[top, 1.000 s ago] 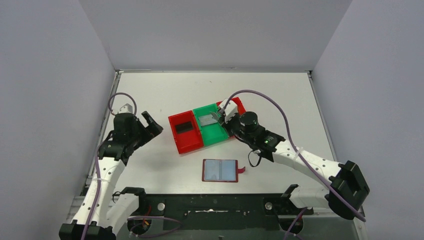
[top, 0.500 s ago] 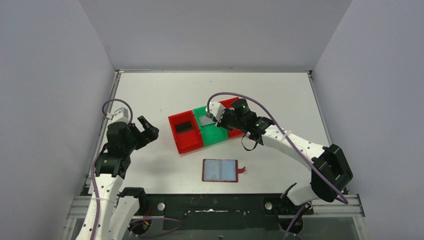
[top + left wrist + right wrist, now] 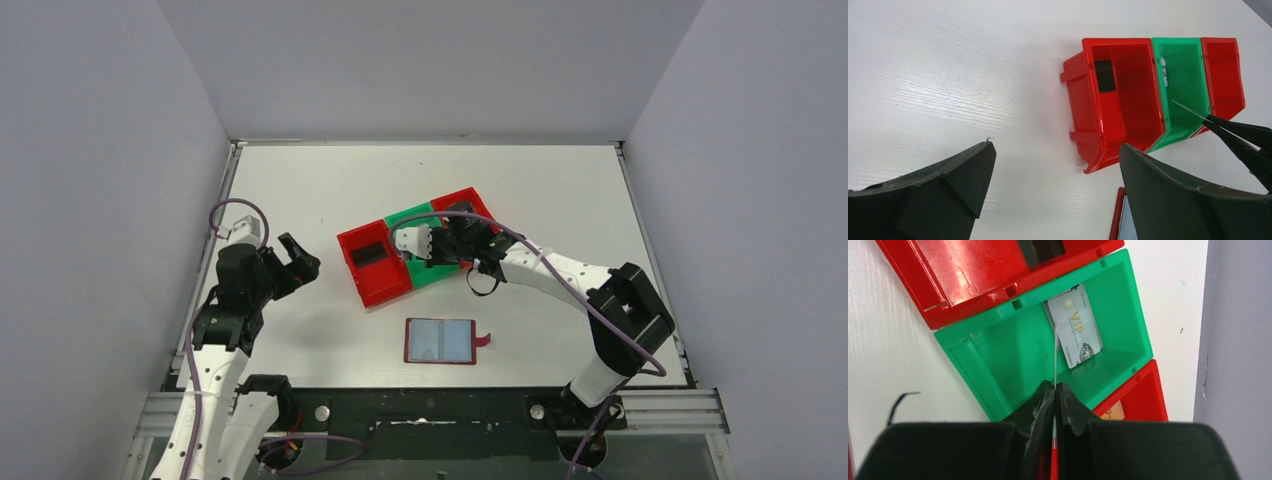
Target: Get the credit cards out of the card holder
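The card holder [image 3: 440,341] lies open on the table near the front, its red snap tab to the right; its edge [image 3: 1120,220] shows in the left wrist view. My right gripper [image 3: 428,252] [image 3: 1055,386] hangs over the green bin [image 3: 998,347], shut on a thin credit card seen edge-on [image 3: 1055,360] [image 3: 1188,109]. A silver-grey card [image 3: 1075,325] lies in the green bin. A black card [image 3: 369,253] [image 3: 1105,76] rests in the left red bin, and a gold-tan one [image 3: 1113,411] in the right red bin. My left gripper [image 3: 300,254] [image 3: 1055,150] stands open over bare table, left of the bins.
Three bins sit side by side mid-table: the left red bin [image 3: 372,288], the green bin [image 3: 432,274] and the right red bin [image 3: 465,197]. Grey walls close in the white table on three sides. The right arm's purple cable loops above the bins.
The right arm swung left, carrying its card from the green bin's right edge to over the bin's middle. The left arm drew back slightly, then held still.
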Robot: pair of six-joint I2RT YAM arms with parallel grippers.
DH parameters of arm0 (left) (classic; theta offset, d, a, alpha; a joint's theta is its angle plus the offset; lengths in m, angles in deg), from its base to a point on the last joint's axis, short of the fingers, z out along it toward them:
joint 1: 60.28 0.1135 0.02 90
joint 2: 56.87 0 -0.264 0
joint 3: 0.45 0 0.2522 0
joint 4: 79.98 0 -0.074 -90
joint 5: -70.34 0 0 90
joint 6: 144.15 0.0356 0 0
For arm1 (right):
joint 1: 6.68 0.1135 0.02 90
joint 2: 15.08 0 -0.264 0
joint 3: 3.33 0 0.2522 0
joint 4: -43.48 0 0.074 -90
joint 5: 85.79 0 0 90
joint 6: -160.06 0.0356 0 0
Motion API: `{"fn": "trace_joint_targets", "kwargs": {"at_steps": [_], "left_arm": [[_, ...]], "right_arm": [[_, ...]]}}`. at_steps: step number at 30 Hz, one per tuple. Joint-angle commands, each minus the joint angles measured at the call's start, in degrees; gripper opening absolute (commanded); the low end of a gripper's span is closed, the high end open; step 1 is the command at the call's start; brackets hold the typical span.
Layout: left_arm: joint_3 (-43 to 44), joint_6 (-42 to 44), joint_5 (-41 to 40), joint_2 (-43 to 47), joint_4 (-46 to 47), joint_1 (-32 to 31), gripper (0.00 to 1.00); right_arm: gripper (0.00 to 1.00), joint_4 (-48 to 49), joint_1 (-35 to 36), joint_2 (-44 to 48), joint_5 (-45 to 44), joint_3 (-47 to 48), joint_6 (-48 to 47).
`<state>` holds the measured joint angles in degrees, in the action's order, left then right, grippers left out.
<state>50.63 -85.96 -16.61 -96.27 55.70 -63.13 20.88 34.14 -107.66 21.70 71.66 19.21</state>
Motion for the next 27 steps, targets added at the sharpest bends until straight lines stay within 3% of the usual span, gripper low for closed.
{"fn": "trace_joint_targets", "kwargs": {"at_steps": [1,10,27], "left_arm": [[0.56,1.12,0.15,0.63,3.73,0.57,0.97],[0.56,1.75,1.68,0.49,4.20,0.74,0.97],[0.56,2.19,3.22,0.29,4.68,1.09,0.97]], "right_arm": [[0.00,0.54,0.37,-1.12,0.13,3.14,-2.58],[0.00,3.42,0.31,-6.61,-1.38,5.74,-6.75],[0.02,2.29,-1.29,-21.75,-1.92,19.88,-15.68]]}}
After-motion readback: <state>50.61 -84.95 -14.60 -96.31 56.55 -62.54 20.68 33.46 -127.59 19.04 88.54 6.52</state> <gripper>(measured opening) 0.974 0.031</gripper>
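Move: The right hand, shut on a card, is above the near half of the green bin. The card stack in that bin lies about 6 cm ahead, 7 cm to its left and 9 cm below; the left red bin is about 17 cm to its left and 1 cm back, the right red bin about 6 cm ahead and 5 cm to its right. From the idle left hand, the stack is about 7 cm ahead, 22 cm to the right and 14 cm below. Still pinching the card by its rear end, the right hand first sinks a couple of centimetres towards the green bin, then sweeps mainly forward, about 7 cm in all, with some 4 cm to the left and 4 cm down altogether, towards the card stack at the bin's far end. The wrist rolls roughly 10 degrees and the fingers stay shut, bringing the held card's free end down into the bin over the stack. ##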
